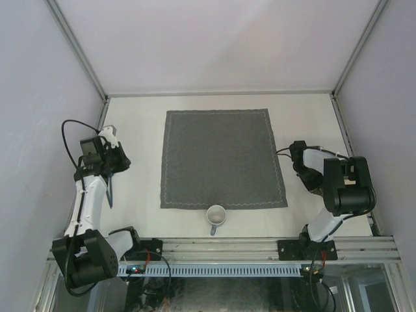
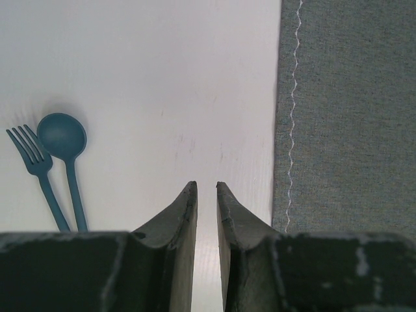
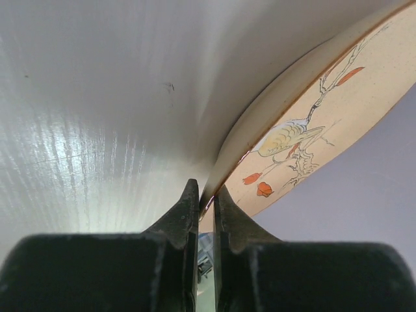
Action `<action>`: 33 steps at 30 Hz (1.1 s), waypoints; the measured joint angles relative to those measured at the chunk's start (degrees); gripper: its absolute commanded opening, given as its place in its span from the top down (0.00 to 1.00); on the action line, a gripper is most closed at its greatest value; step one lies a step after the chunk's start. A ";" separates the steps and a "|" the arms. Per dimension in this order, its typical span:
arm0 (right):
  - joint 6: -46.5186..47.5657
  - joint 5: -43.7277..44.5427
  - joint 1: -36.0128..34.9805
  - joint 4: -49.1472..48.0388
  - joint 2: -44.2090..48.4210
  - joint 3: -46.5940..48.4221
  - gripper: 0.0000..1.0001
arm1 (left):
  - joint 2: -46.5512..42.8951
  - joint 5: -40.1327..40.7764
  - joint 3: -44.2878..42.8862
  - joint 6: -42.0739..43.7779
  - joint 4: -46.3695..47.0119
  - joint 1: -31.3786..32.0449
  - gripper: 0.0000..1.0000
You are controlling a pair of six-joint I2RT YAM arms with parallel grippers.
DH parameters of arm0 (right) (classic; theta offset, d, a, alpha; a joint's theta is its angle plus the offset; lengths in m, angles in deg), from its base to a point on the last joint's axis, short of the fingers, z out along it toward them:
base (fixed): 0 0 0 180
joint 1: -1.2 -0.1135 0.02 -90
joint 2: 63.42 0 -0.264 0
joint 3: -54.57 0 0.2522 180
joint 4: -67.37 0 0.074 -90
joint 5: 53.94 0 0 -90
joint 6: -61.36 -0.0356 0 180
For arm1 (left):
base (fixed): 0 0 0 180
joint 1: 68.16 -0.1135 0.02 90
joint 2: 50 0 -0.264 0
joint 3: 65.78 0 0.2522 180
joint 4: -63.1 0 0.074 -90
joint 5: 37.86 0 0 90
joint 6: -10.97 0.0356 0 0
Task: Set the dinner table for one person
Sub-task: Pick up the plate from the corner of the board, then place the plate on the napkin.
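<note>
My right gripper (image 3: 207, 195) is shut on the rim of a cream plate (image 3: 325, 110) painted with a bird and red leaves. The plate is tilted above the dinner table (image 3: 97, 97) and does not show in the top view. My left gripper (image 2: 207, 186) hangs over the off-white table (image 2: 162, 78) just left of the dark grey cloth (image 2: 351, 117). Its fingers stand a narrow gap apart with nothing between them. A teal fork (image 2: 32, 162) and a teal spoon (image 2: 62, 136) lie side by side on the table to its left.
A pale mug (image 1: 216, 215) stands by the near edge of the grey cloth (image 1: 223, 158), its handle pointing at the arm bases. Metal rails and pale walls close in the table (image 1: 136, 123) on the left, right and far sides.
</note>
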 measured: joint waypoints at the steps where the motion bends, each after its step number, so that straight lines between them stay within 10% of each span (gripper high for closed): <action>1: -0.02 -0.15 -0.09 -0.07 0.00 0.11 1.00 | 0.00 0.00 0.00 -0.02 0.00 0.00 0.78; 33: 4.83 -1.31 -17.09 -1.40 3.61 32.89 1.00 | -2.58 0.44 2.27 -0.13 1.64 0.00 0.80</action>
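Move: The right hand already pinches the plate's rim; the plate's middle lies about 8 cm to its right, 2 cm ahead and slightly lower. The middle of the tablecloth, where there is room for the plate, is some 38 cm to this hand's left, 14 cm ahead and 2 cm below. The mug stands about 41 cm left and 7 cm back. From the idle left hand, the tablecloth's middle is roughly 32 cm right, 5 cm ahead and 13 cm down. Keeping its pinch on the rim, the right hand starts gently, then sweeps the plate forward, up and to the left, travelling about 18 cm out, 16 cm up and 12 cm left towards the far right part of the tablecloth. On the way the wrist tips the fingers up and forward and swings counter-clockwise, some 40 degrees of turn in all; the last stretch goes mostly left and up, with the fingers still shut. ##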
